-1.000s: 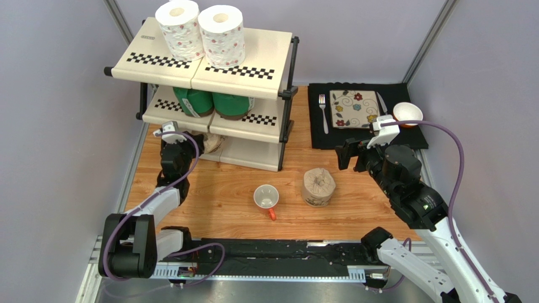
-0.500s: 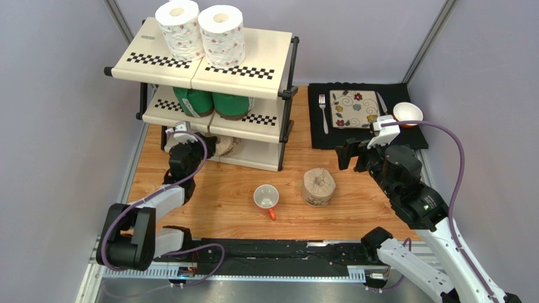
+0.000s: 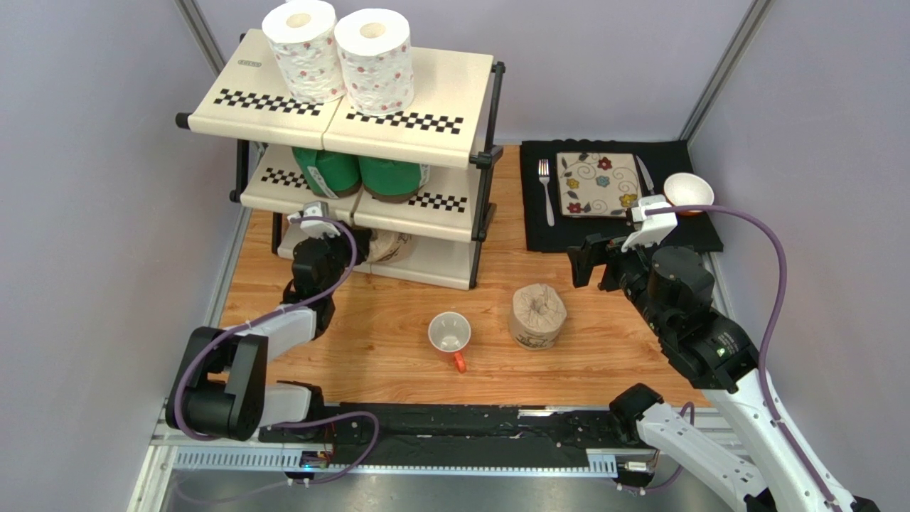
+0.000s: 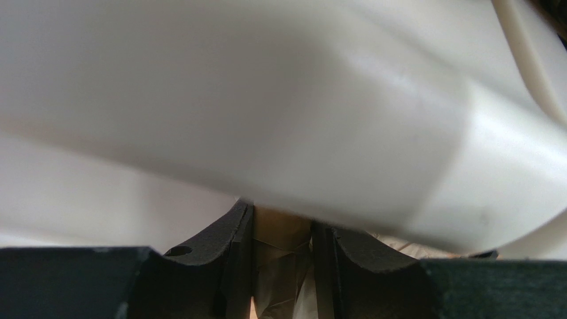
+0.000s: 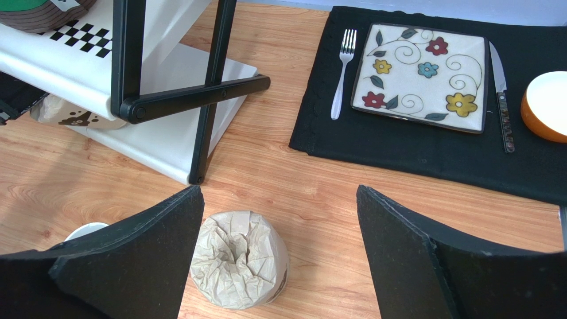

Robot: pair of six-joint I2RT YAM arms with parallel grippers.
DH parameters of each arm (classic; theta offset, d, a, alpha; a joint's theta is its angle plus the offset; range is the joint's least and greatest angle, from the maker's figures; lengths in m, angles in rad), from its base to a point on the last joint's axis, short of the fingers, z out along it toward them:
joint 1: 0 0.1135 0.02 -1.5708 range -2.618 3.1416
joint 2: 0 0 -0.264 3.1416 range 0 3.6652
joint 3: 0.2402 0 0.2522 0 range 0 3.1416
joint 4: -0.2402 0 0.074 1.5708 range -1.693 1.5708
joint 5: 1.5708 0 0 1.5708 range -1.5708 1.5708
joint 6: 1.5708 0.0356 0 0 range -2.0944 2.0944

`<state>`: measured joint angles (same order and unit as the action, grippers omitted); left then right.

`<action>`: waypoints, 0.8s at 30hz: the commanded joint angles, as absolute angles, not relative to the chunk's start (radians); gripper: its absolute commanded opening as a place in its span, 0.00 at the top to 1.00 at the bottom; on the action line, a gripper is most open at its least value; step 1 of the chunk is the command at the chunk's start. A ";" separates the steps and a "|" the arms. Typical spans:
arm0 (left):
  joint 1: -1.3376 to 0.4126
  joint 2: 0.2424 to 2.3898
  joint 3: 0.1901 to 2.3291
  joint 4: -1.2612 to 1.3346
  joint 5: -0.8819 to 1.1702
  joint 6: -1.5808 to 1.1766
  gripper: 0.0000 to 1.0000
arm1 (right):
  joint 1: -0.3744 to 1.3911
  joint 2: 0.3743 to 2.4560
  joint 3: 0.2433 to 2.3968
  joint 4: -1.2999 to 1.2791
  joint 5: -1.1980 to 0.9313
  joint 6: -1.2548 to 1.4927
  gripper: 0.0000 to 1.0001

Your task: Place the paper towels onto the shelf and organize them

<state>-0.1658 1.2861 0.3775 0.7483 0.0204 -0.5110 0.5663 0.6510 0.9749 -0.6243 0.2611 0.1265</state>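
Note:
Two white floral paper towels (image 3: 304, 48) (image 3: 376, 59) stand on the top tier of the shelf (image 3: 449, 91). On the middle tier sit two green ones (image 3: 326, 169) (image 3: 393, 176). My left gripper (image 3: 320, 237) reaches under the middle tier, shut on the crumpled wrapper of a tan roll (image 3: 387, 248) on the bottom tier. In the left wrist view the gripper (image 4: 281, 222) pinches the tan paper (image 4: 283, 279), and cream plastic hides the rest. A second tan roll (image 3: 537, 314) (image 5: 239, 259) stands on the table. My right gripper (image 3: 596, 265) (image 5: 279, 193) hovers open just behind it.
A white mug with a red handle (image 3: 450, 333) lies left of the loose tan roll. At the back right, a black placemat (image 3: 662, 229) holds a floral plate (image 3: 598, 184), fork (image 3: 545, 190), knife (image 5: 502, 106) and orange-and-white bowl (image 3: 688, 192). A black shelf post (image 5: 209, 93) stands ahead of my right gripper.
My left gripper has moved right and in under the shelf, carrying the tan roll from the shelf's left end further onto the bottom tier. The right arm has barely moved.

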 commanded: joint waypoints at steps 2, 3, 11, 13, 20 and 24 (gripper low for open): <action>-0.184 1.321 0.445 0.839 0.034 -0.508 0.86 | 0.569 0.643 0.977 -0.594 0.276 0.112 0.11; -0.186 1.331 0.449 0.839 0.032 -0.508 0.86 | 0.568 0.644 0.976 -0.594 0.273 0.112 0.10; -0.186 1.382 0.482 0.836 0.048 -0.512 0.84 | 0.569 0.647 0.982 -0.595 0.278 0.112 0.11; -0.187 1.387 0.483 0.835 0.054 -0.514 0.77 | 0.569 0.649 0.982 -0.597 0.276 0.110 0.11; -0.187 1.353 0.448 0.834 0.055 -0.520 0.42 | 0.569 0.650 0.986 -0.595 0.270 0.112 0.10; -0.187 1.316 0.422 0.833 0.046 -0.523 0.25 | 0.569 0.650 0.988 -0.597 0.264 0.115 0.11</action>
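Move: The brown paper towel roll is already in the left fingers under the middle shelf. Its middle lies about 6 cm to this hand's right and 4 cm below, roughly level fore and aft. The right green roll stands on the shelf overhead, about 4 cm farther out, 5 cm right and 17 cm up. The mug sits some 20 cm back and 19 cm right. From the right hand, the held roll lies about 12 cm ahead, 44 cm left and 20 cm down. Ease the left gripper level and forward about 1.5 cm, drifting some 1 cm right, to set the pinched brown roll farther in on the bottom shelf. Then stop and open the fingers to nearly twice their gap to let go of its paper wrap, keeping the wrist as it is while the hand barely starts back. ##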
